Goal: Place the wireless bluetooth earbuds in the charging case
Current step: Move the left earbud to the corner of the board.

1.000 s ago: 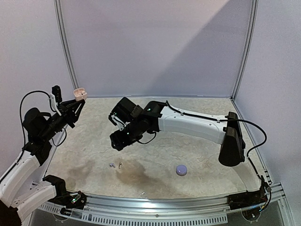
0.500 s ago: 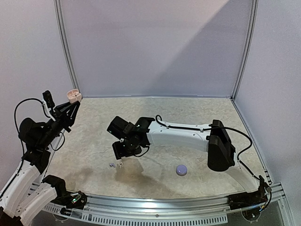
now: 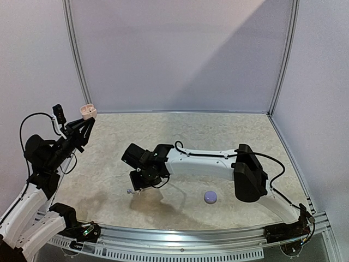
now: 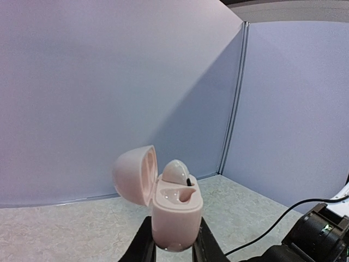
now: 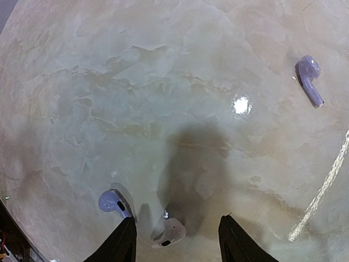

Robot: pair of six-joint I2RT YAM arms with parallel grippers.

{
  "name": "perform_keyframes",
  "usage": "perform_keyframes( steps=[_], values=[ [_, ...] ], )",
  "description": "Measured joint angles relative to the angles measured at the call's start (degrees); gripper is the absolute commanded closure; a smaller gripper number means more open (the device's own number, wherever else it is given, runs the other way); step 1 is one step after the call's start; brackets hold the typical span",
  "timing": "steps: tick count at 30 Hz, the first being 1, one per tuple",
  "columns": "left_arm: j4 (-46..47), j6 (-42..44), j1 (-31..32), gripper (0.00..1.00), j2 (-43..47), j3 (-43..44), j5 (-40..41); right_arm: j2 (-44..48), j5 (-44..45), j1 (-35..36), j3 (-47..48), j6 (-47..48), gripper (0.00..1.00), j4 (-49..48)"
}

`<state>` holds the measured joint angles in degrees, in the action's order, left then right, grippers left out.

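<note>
My left gripper (image 4: pixel 174 246) is shut on the charging case (image 4: pixel 175 213), a pale pinkish case held upright in the air at the far left (image 3: pixel 87 111). Its lid (image 4: pixel 133 174) is hinged open, and one earbud (image 4: pixel 177 173) sits in a socket. My right gripper (image 5: pixel 177 243) is down at the tabletop, front left (image 3: pixel 135 188). It is open, and a whitish earbud (image 5: pixel 170 232) lies between its fingers, touching neither. A lavender earbud (image 5: pixel 113 203) lies just outside the left finger (image 5: pixel 122 243). Another lavender earbud (image 5: pixel 308 79) lies farther off.
A small round lavender pebble-like object (image 3: pixel 210 197) rests on the marbled table (image 3: pixel 229 136) to the right of my right gripper. Pale walls close in the back and sides. The right arm (image 3: pixel 207 161) stretches across the table's middle.
My right arm has moved almost straight down until its gripper is over the earbuds, and its jaws have narrowed. The left arm drew back slightly, still holding the case.
</note>
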<state>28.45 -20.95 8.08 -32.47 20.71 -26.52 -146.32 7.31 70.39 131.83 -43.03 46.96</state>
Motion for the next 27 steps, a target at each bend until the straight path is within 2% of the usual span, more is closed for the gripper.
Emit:
perform_keyframes(
  steps=[10, 21, 27],
  values=[
    [0.0, 0.0, 0.0, 1.00, -1.4, 0.0, 0.1, -2.9, 2.3, 0.9, 1.5, 2.7, 0.53, -0.7],
    [0.1, 1.4, 0.0, 1.00, -1.9, 0.0, 0.3, -3.0, 7.3, 2.1, 1.2, 7.9, 0.66, 1.4],
    [0.0, 1.9, 0.0, 1.00, -2.5, 0.0, 0.4, -2.9, 9.9, 2.8, 0.7, 11.7, 0.67, 2.3]
  ],
)
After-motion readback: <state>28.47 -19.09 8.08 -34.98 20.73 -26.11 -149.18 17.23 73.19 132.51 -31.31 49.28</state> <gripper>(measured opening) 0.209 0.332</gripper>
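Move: Just under the right fingertips, about 3 cm down and 1 cm back, lies the left earbud, the pale one. A purple earbud lies about 4 cm to the left of the pale one and level with it; another purple earbud lies some 10 cm ahead of the right hand and 4 cm to its right. From the left hand, which is holding the open case high up, the pale earbud is about 4 cm back, 11 cm right and 31 cm down. Sinking about 2.5 cm to the pale earbud, mostly early on, the right hand narrows its half-open fingers around it, then edges about 1.5 cm to the right. The wrist twists some 20 degrees, swinging the fingers' lean from leftward to more forward, and the left-side finger comes up against the earbud, with the gap not yet shut. ##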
